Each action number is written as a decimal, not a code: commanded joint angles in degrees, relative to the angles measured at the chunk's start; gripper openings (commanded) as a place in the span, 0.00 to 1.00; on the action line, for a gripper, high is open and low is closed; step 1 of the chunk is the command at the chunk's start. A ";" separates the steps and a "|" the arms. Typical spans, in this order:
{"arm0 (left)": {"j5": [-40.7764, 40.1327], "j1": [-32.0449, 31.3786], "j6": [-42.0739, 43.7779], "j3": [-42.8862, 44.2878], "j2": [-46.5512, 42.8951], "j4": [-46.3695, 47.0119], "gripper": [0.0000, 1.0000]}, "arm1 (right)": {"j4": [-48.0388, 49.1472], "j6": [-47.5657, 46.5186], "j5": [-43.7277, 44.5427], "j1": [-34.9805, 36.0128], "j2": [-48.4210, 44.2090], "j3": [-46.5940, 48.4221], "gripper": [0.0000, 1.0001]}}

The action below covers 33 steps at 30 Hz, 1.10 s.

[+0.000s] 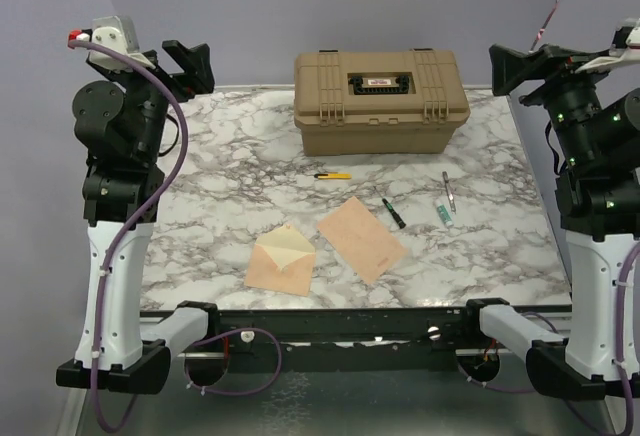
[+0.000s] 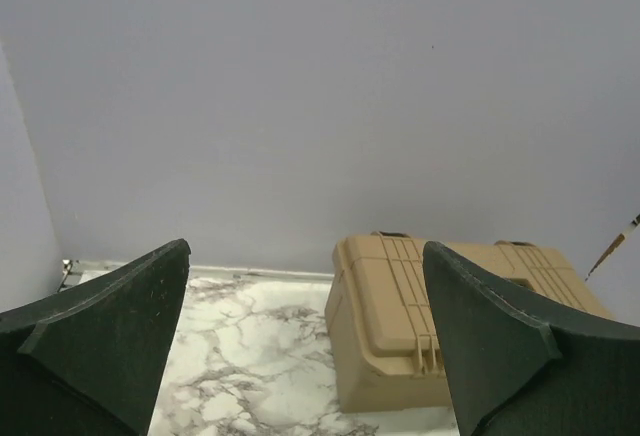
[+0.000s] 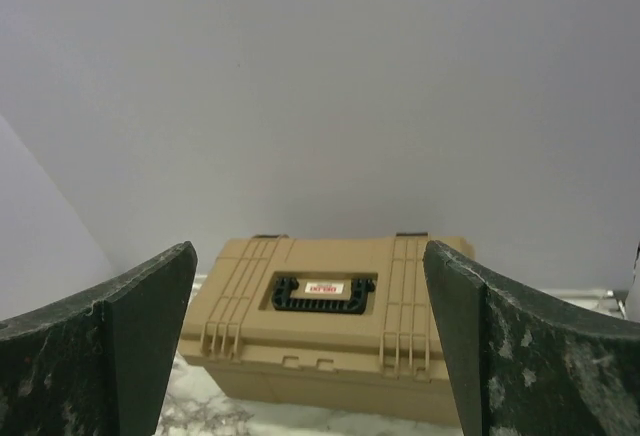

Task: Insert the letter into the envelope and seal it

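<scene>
The envelope point(image 1: 281, 261) lies flat near the table's front edge, its triangular flap open and pale yellow inside. Just right of it lies the letter point(image 1: 361, 238), a plain peach-tan sheet turned at an angle. My left gripper point(image 1: 190, 66) is raised at the back left, open and holding nothing, far from both papers. High at the back right, my right gripper point(image 1: 520, 71) is also open and holds nothing. In the left wrist view the left gripper point(image 2: 305, 346) shows only wide-apart fingers; the right wrist view shows the right gripper point(image 3: 310, 341) the same way. Neither wrist view shows the papers.
A closed tan hard case point(image 1: 381, 101) stands at the back centre, also seen as the case point(image 2: 440, 321) and the case point(image 3: 325, 326). A yellow-handled tool point(image 1: 333, 175), a black marker point(image 1: 393, 213), a pen point(image 1: 448, 192) and a small tube point(image 1: 441, 212) lie mid-table.
</scene>
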 commanded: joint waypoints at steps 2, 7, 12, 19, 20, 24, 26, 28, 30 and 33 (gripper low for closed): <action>4.83 -0.02 -1.47 -4.80 -1.19 0.28 0.99 | -5.44 2.81 0.28 -0.31 -1.16 -6.02 1.00; 12.42 0.04 -3.07 -13.15 -2.42 2.54 0.99 | -9.27 6.34 -0.13 -0.28 -3.82 -17.16 1.00; 27.35 -1.55 -8.42 -25.73 -3.30 10.99 0.99 | -15.80 11.02 -1.43 -0.26 -6.02 -27.27 1.00; 34.31 -4.86 -18.06 -42.87 -4.61 22.82 0.99 | -16.69 20.57 -8.96 -0.23 -11.31 -44.37 0.95; 34.14 -5.41 -18.57 -44.73 -4.86 23.18 0.99 | -16.05 21.75 -10.19 -0.30 -11.51 -46.69 0.94; 32.09 -8.98 -20.74 -51.52 -5.37 24.18 0.99 | -12.75 25.56 -14.87 -0.30 -10.06 -54.57 0.88; 30.45 -11.65 -21.50 -54.00 -4.95 24.60 0.99 | -10.84 27.31 -16.14 -0.29 -8.79 -57.63 0.84; 28.49 -14.25 -22.16 -55.76 -3.95 25.01 0.99 | -8.42 28.82 -17.67 -0.31 -7.60 -60.22 0.81; 26.94 -16.62 -23.43 -57.36 -2.51 26.40 0.98 | -5.18 29.95 -19.59 -0.26 -6.30 -62.50 0.76; 26.40 -19.57 -25.54 -58.91 0.78 29.36 0.94 | -0.28 30.56 -22.56 -0.24 -3.57 -65.32 0.68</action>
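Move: From the left hand, high over the table, the letter lies about 31 cm right, 8 cm back and 54 cm below; at table level too, the envelope is some 12 cm right and 13 cm back, the yellow knife 25 cm right and 11 cm ahead. From the right hand the letter is roughly 21 cm left, 6 cm back and 57 cm down, with the screwdriver 12 cm left and 2 cm ahead. Touching nothing, both hands head for the letter. The right sinks some 46 cm, easing slightly left and back late on, tipping steeply down about 70 degrees and beginning to close. The left drops about 35 cm and swings right, ending back a little, as its open fingers tip down and turn clockwise. ##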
